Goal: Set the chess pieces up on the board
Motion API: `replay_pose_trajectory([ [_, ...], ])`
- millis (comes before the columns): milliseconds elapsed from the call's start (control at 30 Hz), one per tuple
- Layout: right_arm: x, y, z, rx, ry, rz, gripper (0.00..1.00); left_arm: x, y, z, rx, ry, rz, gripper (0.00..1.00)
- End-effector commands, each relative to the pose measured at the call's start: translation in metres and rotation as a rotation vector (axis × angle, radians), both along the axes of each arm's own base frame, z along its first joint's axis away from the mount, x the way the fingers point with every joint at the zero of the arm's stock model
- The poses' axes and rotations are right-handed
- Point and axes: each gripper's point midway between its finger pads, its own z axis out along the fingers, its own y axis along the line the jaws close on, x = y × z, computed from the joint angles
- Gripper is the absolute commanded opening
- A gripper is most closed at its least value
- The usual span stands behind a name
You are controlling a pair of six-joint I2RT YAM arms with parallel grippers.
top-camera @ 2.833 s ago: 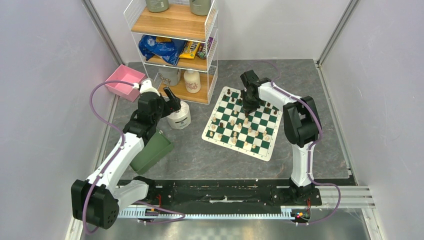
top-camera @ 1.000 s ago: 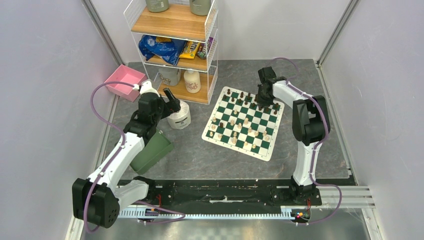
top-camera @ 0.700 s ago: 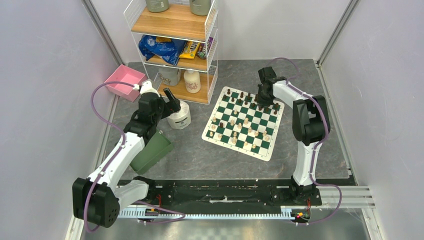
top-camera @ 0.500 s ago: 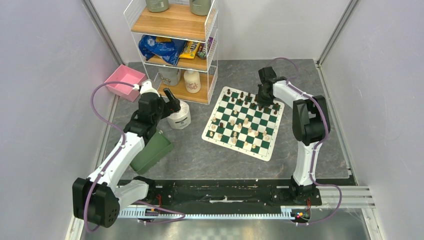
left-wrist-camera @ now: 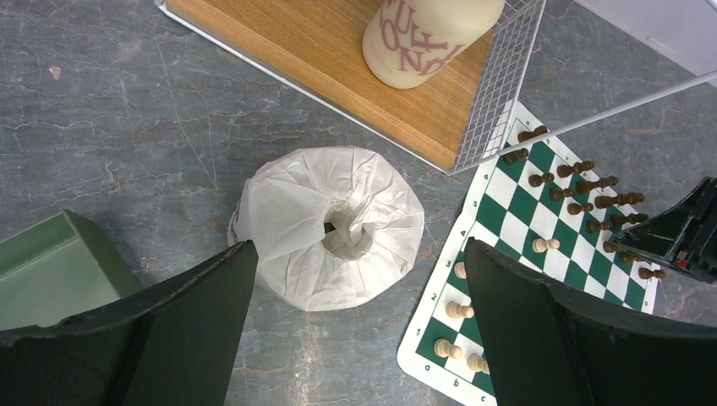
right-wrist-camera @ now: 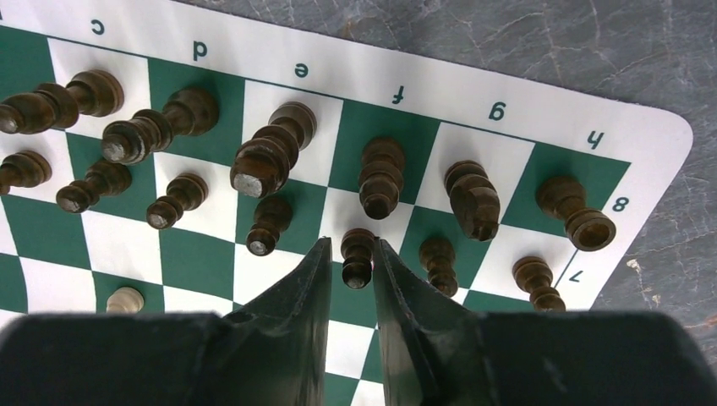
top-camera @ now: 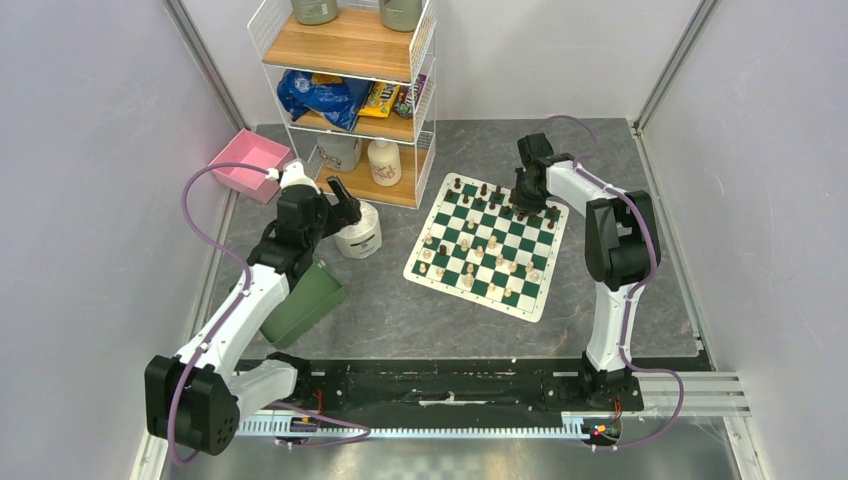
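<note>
The green and white board (top-camera: 540,300) lies right of centre, with dark brown chess pieces (top-camera: 483,190) along its far rows and cream ones (top-camera: 470,265) scattered over the near half. My right gripper (top-camera: 524,200) hangs low over the far rows. In the right wrist view its fingers (right-wrist-camera: 352,242) are open narrowly around an upright dark pawn (right-wrist-camera: 358,258) on the seventh row, with a gap on the left side. A cream pawn (right-wrist-camera: 125,298) stands lower left. My left gripper (left-wrist-camera: 357,245) is wide open and empty above a white toilet roll (left-wrist-camera: 330,224).
A wire shelf rack (top-camera: 355,100) with snacks and a bottle (left-wrist-camera: 423,34) stands at the back, close to the board's far left corner. A green bin (top-camera: 305,300) lies under the left arm. A pink tray (top-camera: 250,160) sits at the back left.
My right gripper moved from the board's middle to its far right rows, then its fingers spread slightly off the dark pawn. The left arm has not moved.
</note>
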Motion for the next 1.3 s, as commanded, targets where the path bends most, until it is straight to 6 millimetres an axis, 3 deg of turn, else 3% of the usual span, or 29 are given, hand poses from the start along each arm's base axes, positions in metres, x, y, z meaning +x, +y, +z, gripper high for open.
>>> replay_pose_trajectory([
  [0,0.012,0.005,0.015,0.037,-0.048,0.004,0.32,0.008,-0.002,0.011,-0.031,-0.045,0.005,1.0],
  [133,0.007,0.009,0.025,0.063,-0.058,0.007,0.35,0.008,-0.003,0.012,-0.037,-0.045,0.0,1.0],
  [433,-0.008,0.011,0.054,0.048,-0.112,0.02,0.53,0.008,-0.004,0.014,-0.047,-0.053,-0.006,1.0],
  [567,-0.015,0.023,0.069,0.065,-0.138,0.05,0.55,0.01,-0.004,0.024,-0.04,-0.057,-0.009,1.0],
  [767,-0.03,0.062,0.091,0.112,-0.173,0.145,0.56,0.003,0.0,0.009,-0.043,-0.035,0.01,1.0],
  [900,-0.04,0.091,0.096,0.144,-0.176,0.206,0.56,0.001,0.002,0.016,-0.05,-0.051,0.02,1.0],
  [1267,-0.065,0.171,0.078,0.168,-0.127,0.377,0.53,-0.002,0.008,0.015,-0.038,-0.053,0.047,1.0],
])
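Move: The right gripper's fingertips are around a dark pawn, which stands among the back dark pieces, with a dark bishop about 3 cm ahead and 1 cm right of it. The stray dark piece lies some 18 cm left and 9 cm back of the right hand, at fingertip height. A light pawn stands about 10 cm left and 2 cm back of the hand, on the way. From the left hand the stray piece is about 17 cm right, level fore and aft, 17 cm down. Open the right fingers off the dark pawn to a little over half wide, then lift the right gripper clear of the dark pieces, up about 8 cm. Swing it left across the board, some 14 cm, drawing back around 7 cm towards the stray dark piece, and turn the wrist about 20 degrees counter-clockwise on the way. ##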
